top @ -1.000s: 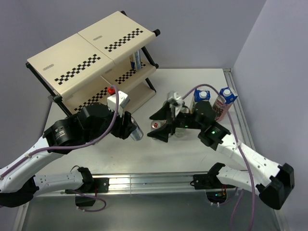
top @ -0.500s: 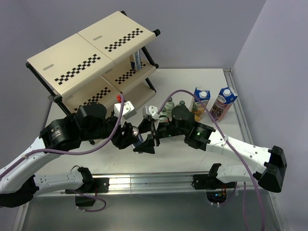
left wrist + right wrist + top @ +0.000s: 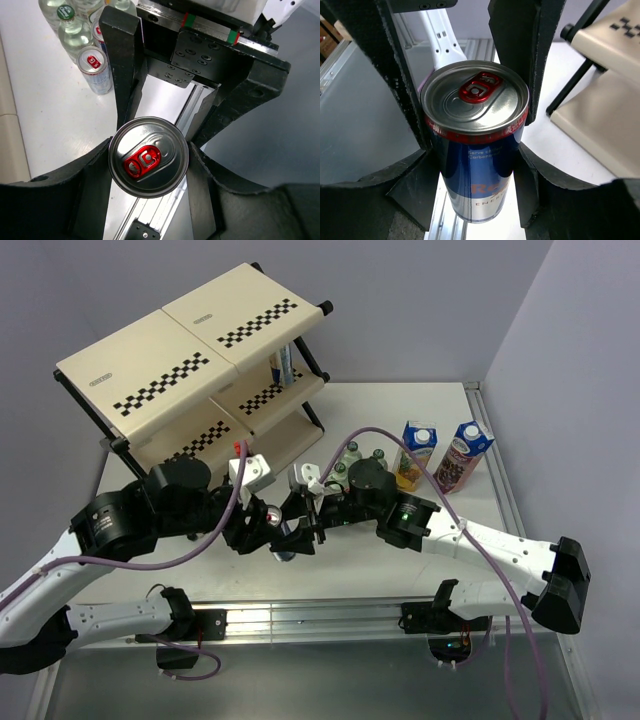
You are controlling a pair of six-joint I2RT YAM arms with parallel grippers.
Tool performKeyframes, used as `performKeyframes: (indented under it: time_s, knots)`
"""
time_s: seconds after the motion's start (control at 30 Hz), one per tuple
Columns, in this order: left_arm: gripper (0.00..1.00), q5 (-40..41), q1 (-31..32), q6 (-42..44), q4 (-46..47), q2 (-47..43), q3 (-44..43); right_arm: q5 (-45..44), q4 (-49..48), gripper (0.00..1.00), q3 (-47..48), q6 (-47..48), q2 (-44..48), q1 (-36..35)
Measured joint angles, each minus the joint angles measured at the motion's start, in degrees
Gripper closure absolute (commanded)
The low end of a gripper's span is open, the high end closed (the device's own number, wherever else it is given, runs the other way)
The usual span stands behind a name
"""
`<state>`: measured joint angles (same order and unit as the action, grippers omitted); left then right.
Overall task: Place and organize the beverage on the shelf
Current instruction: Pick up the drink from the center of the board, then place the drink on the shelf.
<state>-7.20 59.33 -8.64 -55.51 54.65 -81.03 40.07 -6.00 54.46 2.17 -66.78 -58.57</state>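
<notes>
A slim blue-silver can [image 3: 476,150] with a red tab hangs above the table's near edge, between both arms. My left gripper [image 3: 148,159] is shut on this can [image 3: 148,156] from either side. My right gripper [image 3: 476,182] has come onto the same can from the opposite direction, and its fingers lie against both sides of the can's body. From above, the can [image 3: 279,540] sits between the left gripper [image 3: 262,525] and the right gripper [image 3: 297,530]. The shelf [image 3: 190,350] stands at the back left, with one can [image 3: 283,365] on its middle tier.
Another can [image 3: 95,67] and clear bottles [image 3: 72,30] stand on the table behind the arms. The bottles [image 3: 352,455] cluster mid-table. A yellow carton [image 3: 417,450] and a purple carton [image 3: 463,455] stand at the right. The shelf's lower corner [image 3: 605,100] is close on the left.
The right arm has swung left from the bottles to the can in my left gripper, and its jaws have narrowed around it. The left arm has drawn the can toward the near edge.
</notes>
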Motion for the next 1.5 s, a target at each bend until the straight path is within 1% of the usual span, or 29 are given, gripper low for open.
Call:
performKeyframes:
  time_s: [0.03, 0.1, 0.13, 0.17, 0.33, 0.43, 0.5, 0.67, 0.8, 0.9, 1.07, 1.2, 1.33, 1.5]
  knots:
    - [0.57, 0.2, 0.0, 0.0, 0.1, -0.3, 0.0, -0.1, -0.5, 1.0, 0.0, -0.2, 0.0, -0.1]
    - [0.4, 0.8, 0.1, 0.0, 0.6, -1.0, 0.0, -0.4, -2.1, 1.0, -0.1, -0.7, 0.0, -0.2]
    - [0.23, 1.3, 0.2, 0.0, 1.0, -1.3, 0.0, -0.7, -3.1, 1.0, -0.2, -1.0, 0.0, -0.2]
    - [0.2, 1.8, 0.2, 0.0, 1.4, -1.6, 0.0, -0.9, -4.2, 1.0, -0.4, -1.5, 0.0, -0.3]
    - [0.01, 10.3, 0.1, -2.2, 4.1, -2.5, -1.1, -4.9, -8.8, 1.0, -2.9, -4.0, 0.5, -0.4]
    - [0.01, 15.6, 0.0, -3.4, 5.9, -2.4, -2.7, -7.5, -10.2, 1.0, -3.9, -5.1, 0.5, -0.4]
    - [0.01, 20.8, 0.0, -4.7, 6.8, -2.5, -3.8, -10.7, -11.1, 1.0, -4.2, -5.8, 0.5, -0.4]
    - [0.01, 38.4, 0.0, -10.0, 10.0, -5.3, -3.4, -26.7, -14.9, 1.0, -4.3, -7.8, 0.0, -0.2]
    - [0.0, 51.8, 0.0, -13.4, 14.8, -11.9, 3.8, -39.6, -17.3, 1.0, -1.8, -7.0, -4.0, 0.8]
    - [0.01, 57.8, -0.1, -13.9, 17.0, -15.7, 9.7, -43.2, -17.2, 1.0, 3.1, -6.8, -9.6, 2.8]
    - [0.0, 61.1, -0.3, -14.4, 19.4, -17.0, 14.3, -44.4, -18.5, 1.0, 10.0, -7.3, -17.4, 8.5]
    - [0.0, 61.1, -1.3, -14.5, 20.8, -17.1, 15.2, -45.4, -18.8, 1.0, 16.5, -7.2, -24.1, 11.8]
    - [0.0, 59.9, -3.9, -14.3, 21.9, -17.0, 16.0, -46.1, -18.4, 1.0, 24.2, -6.6, -30.6, 12.5]
    - [0.0, 57.0, -7.0, -13.9, 22.2, -16.3, 16.2, -46.2, -16.5, 1.0, 30.7, -5.5, -35.5, 12.7]
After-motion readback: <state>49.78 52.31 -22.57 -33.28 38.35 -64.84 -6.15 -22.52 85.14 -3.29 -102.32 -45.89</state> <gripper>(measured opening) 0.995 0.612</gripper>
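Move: The blue-silver can is already pinched by both hands, its middle about at each hand point. From the right hand, the spot it is taken to on the middle shelf is roughly 33 cm ahead, 4 cm left and 4 cm up; a can already standing on that shelf is about 42 cm ahead, straight on, 4 cm higher. On the table, the nearest can stands 11 cm ahead, 9 cm right and 13 cm below; its neighbour stands 5 cm farther right. The left fingers open wide and let go of the can while that hand backs off up and forward, then swings about 15 cm left and sinks part of the way again, turning some 65 degrees counter-clockwise. The right hand keeps its grip on the can, lifts slightly, then carries it about 32 cm forward to the opening of the middle shelf, turning roughly 60 degrees clockwise so that its fingers swing from pointing left to pointing forward-left at the shelf, and slowing at the end. ##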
